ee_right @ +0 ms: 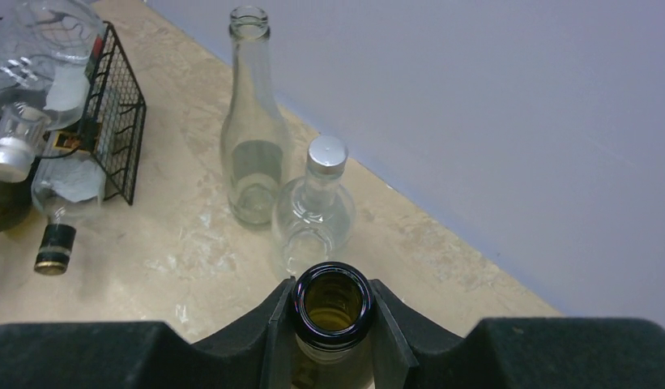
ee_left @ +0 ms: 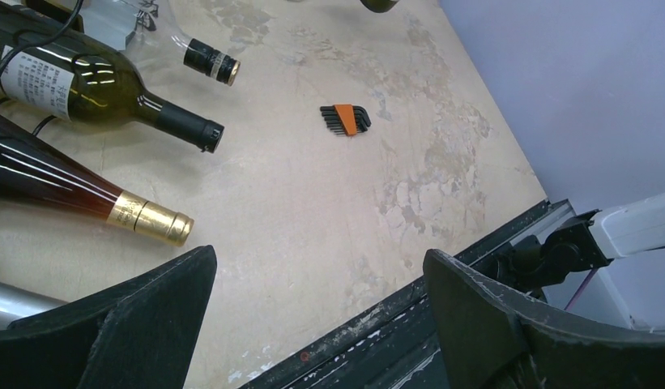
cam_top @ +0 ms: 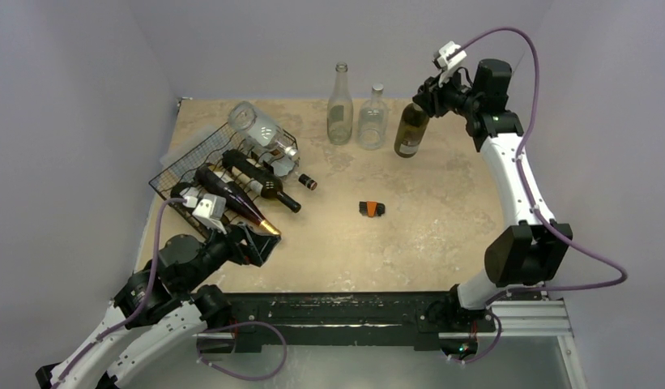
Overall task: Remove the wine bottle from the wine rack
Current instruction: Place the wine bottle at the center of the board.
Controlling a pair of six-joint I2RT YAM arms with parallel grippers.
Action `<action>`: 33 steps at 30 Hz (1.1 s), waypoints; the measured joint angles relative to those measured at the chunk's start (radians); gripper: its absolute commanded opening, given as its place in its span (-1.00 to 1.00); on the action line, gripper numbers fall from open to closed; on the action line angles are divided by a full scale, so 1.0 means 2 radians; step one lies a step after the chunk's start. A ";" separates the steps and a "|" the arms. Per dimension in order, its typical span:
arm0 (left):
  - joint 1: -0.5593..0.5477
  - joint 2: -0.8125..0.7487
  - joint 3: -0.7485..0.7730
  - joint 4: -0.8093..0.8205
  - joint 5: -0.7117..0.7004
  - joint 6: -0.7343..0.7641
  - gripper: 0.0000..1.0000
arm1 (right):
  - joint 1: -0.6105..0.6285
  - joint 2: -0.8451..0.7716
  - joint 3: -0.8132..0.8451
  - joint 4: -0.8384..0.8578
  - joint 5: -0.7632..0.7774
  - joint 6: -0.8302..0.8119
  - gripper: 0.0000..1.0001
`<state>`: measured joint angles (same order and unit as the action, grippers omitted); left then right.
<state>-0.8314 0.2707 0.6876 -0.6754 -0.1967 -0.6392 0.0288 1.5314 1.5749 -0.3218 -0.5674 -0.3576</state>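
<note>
A black wire wine rack [cam_top: 191, 158] lies at the table's left, its mesh end also in the right wrist view [ee_right: 118, 121]. Several bottles lie on and against it, among them a dark gold-capped bottle [cam_top: 232, 194] [ee_left: 147, 219] and a green black-capped bottle [cam_top: 260, 180] [ee_left: 102, 93]. At the back right an olive-green wine bottle [cam_top: 411, 130] stands nearly upright, away from the rack. My right gripper [cam_top: 422, 101] [ee_right: 332, 316] is shut on its open neck [ee_right: 332, 301]. The left gripper [cam_top: 260, 243] [ee_left: 321, 275] hangs open and empty just in front of the rack.
Two clear empty bottles stand at the back beside the held one, a tall one [cam_top: 339, 105] [ee_right: 252, 154] and a squat capped one [cam_top: 372, 117] [ee_right: 317, 211]. An orange-and-black hex key set [cam_top: 370, 208] [ee_left: 345, 118] lies mid-table. The black base rail [cam_top: 337, 308] runs along the near edge.
</note>
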 measured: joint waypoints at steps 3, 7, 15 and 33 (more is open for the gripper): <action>0.000 0.000 0.000 0.000 -0.006 0.003 1.00 | -0.001 0.035 0.020 0.023 0.006 0.019 -1.00; 0.000 0.000 -0.001 0.002 -0.014 0.004 1.00 | -0.002 0.072 0.043 0.047 0.020 0.050 -1.00; 0.000 0.003 -0.010 0.015 -0.023 0.012 1.00 | -0.002 0.121 0.064 0.097 0.075 0.095 -1.00; 0.000 0.010 -0.015 0.023 -0.027 0.016 1.00 | -0.001 0.187 0.080 0.139 0.119 0.125 -1.00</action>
<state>-0.8314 0.2909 0.6582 -0.6300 -0.2504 -0.6079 0.0261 1.9049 1.7359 -0.0441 -0.3302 -0.1085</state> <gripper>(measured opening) 0.998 0.368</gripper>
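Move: Some 12 cm ahead and 3 cm right of the right hand, about 33 cm below it, is the bare spot on the board that the gripped wine bottle is going to. The round clear bottle stands about 12 cm ahead and 8 cm left of the hand, the tall clear bottle 13 cm ahead and 18 cm left; the allen keys lie 8 cm back and 8 cm left. From the left hand the spot is roughly 43 cm ahead and 37 cm to the right. Carrying the wine bottle by its neck, the right hand runs forward about 12 cm, easing off towards the spot on the right of the round clear bottle, and sinks some 6 cm, steepest near the end, before it stops. On the way the wrist turns about 15 degrees clockwise and rolls its left side up by some 10, while the fingers keep their hold. ##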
